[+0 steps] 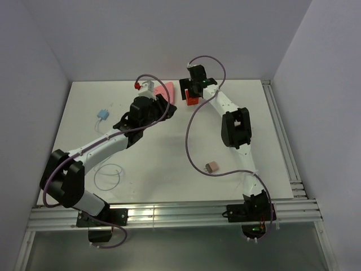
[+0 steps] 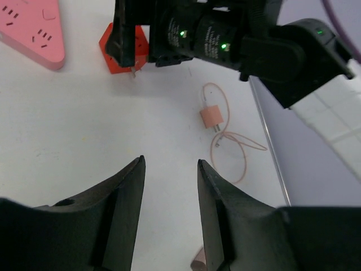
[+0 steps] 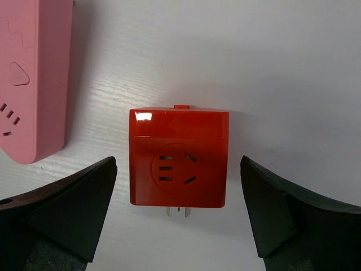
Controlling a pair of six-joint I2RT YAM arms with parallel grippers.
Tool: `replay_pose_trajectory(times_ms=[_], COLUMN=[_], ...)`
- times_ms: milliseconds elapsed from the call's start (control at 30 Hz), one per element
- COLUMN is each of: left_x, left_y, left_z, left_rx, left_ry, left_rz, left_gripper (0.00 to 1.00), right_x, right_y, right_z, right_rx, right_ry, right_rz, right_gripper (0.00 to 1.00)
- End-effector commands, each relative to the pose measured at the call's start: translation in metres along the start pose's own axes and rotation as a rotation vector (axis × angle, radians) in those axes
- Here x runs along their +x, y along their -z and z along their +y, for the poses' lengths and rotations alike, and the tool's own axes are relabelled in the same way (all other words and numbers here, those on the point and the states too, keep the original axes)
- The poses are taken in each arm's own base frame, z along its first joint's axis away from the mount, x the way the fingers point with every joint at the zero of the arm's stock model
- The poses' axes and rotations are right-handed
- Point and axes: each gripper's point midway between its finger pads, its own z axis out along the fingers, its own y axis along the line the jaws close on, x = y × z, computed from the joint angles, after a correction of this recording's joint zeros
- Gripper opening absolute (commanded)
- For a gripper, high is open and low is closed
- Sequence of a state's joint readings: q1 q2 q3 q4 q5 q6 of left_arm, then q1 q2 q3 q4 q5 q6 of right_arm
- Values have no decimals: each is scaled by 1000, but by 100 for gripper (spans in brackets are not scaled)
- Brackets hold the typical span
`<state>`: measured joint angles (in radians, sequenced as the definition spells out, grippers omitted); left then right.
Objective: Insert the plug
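The plug is a red cube (image 3: 178,164) lying on the white table, socket face up, with two metal prongs peeking out from under its near edge. My right gripper (image 3: 178,161) hangs over it, open wide, a finger on each side and both apart from it. In the top view the plug (image 1: 192,101) is at the back centre, under the right gripper (image 1: 192,93). The pink power strip (image 1: 165,90) lies just to its left. My left gripper (image 2: 171,160) is open with nothing between its fingers. It points toward the plug (image 2: 115,53) and the strip (image 2: 31,28).
A peach charger (image 2: 212,117) with a thin looped cable lies right of centre (image 1: 212,166). A small blue plug (image 1: 102,114) sits at the left, and a white-and-red item (image 1: 144,86) is part of the left wrist. A thin white cable loop (image 1: 107,176) lies near the left arm's base.
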<state>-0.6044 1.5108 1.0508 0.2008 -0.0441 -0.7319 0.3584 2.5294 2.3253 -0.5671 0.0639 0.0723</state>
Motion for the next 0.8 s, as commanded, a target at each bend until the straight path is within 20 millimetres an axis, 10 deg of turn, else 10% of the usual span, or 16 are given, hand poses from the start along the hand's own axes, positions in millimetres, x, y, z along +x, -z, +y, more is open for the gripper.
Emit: replay_pose_trajectory(times_ms=[0,233,367,433,500,600,767], left_x=[-28,-41,-50,-49,-49,-61,-79], left_y=[17,27,26,36,49,69,73], left_z=[-30,-18,33,74,110,150,192], left_rx=[107,23,-208,-398,-562,-745,-824], left_ry=[28,28,122,179,222,227,263], left_rz=[-76,-116,-151,-166,-172,-200,-134], left_gripper=[47,49,50,55,82,100,99], right_x=[-9,-11,-6,-12,-14,-7,55], right_y=[1,-5,-6,4,18,43,77], right_z=[0,5,9,14,25,42,70], right_rx=[10,24,16,15,5,2,-52], right_ry=[-4,-18,-19,-8,8,-8,-50], right_rz=[-9,-37,-37,-61,-68,-54,18], right_gripper=[96,66,44,16,0,0,0])
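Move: Between the right hand's open fingers stands the red adapter, its middle directly below the hand point by about 2 cm; the pink power strip lies some 14 cm left of it and 2 cm farther out, the orange plug about 18 cm right and 9 cm nearer. From the left hand the blue plug lies roughly 34 cm left, 13 cm ahead and 19 cm below, the strip 23 cm ahead and 5 cm left. Sinking about 2 cm, the right hand closes on the red adapter's two sides, then, keeping its grip, drags it back towards the base, slightly left, without lifting. The left hand rises 3 cm, then swings nearly 19 cm left and down towards the blue plug, turning some 40 degrees counter-clockwise, tipping downward and opening wide. ##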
